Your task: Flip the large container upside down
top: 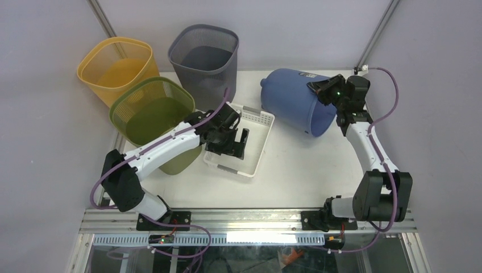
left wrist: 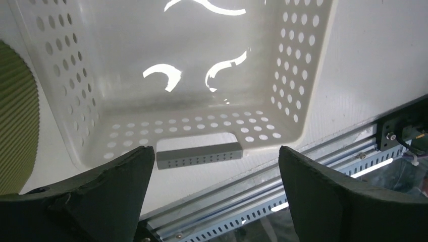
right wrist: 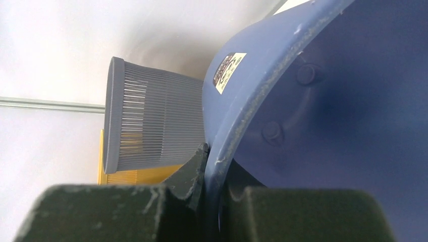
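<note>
The large container is a blue bucket [top: 293,99] at the back right of the table. It is tipped on its side, base toward the left and mouth toward the right. My right gripper [top: 325,91] is shut on the upper part of its rim. In the right wrist view the rim of the bucket [right wrist: 328,101] runs between my right gripper's [right wrist: 214,166] two fingers, one outside the wall and one inside. My left gripper [top: 233,142] hangs open over a white perforated tray [top: 258,153]. Nothing is between the fingers of that left gripper [left wrist: 216,151], which sits above the tray's near wall [left wrist: 303,101].
Three mesh baskets stand at the back left: yellow [top: 116,65], green [top: 150,111] and grey [top: 203,54]. The grey basket [right wrist: 151,121] stands just left of the bucket, with the yellow basket [right wrist: 131,176] showing beyond it. A metal rail [top: 239,219] runs along the table's near edge.
</note>
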Tool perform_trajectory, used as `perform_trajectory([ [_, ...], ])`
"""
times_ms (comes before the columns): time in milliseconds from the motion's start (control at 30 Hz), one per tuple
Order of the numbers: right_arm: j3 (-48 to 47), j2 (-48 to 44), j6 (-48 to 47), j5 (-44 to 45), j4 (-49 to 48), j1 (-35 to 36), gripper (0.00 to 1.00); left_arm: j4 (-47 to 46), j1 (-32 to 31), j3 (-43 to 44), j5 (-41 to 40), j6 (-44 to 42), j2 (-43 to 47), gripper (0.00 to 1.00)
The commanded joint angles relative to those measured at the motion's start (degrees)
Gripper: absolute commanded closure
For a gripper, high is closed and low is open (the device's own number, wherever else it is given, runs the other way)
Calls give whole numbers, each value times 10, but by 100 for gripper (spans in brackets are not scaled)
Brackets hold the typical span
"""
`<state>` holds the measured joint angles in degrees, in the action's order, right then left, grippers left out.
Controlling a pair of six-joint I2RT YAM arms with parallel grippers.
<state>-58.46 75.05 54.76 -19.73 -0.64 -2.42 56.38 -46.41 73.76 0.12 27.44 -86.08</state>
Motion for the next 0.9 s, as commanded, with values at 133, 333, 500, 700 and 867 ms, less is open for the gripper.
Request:
perform_trajectory([
  [133, -44, 36, 28, -10, -112, 14, 100, -76, 1, 27, -49, -10, -90, 1],
  [333, -11, 17, 30, -57, -98, 36, 100, -60, 1, 8, -29, -3, -39, 1],
  [500, 24, 0, 38, -106, -102, 70, 100, -29, -1, 18, 6, 13, 2, 1],
  [700, 28, -32, 11, -121, -68, 65, 100, -9, -1, 86, -1, 11, 18, 1],
  [867, 42, -31, -13, -106, -66, 4, 100, -18, -1, 213, -22, 5, -53, 1],
])
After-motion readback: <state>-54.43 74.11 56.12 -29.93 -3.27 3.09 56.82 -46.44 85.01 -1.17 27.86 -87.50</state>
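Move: The right hand already pinches the rim of the large blue container, whose middle lies about 9 cm left, level fore and aft, and 12 cm below. From the open left hand, that container lies roughly 17 cm ahead and 24 cm right, near its height; the white tray's middle is 7 cm ahead, 5 cm right and 9 cm below, and the grey bin some 30 cm ahead and 8 cm left. Right hand swings the rim-held container about 7 cm left and back; the left dips, then rises 10 cm. ##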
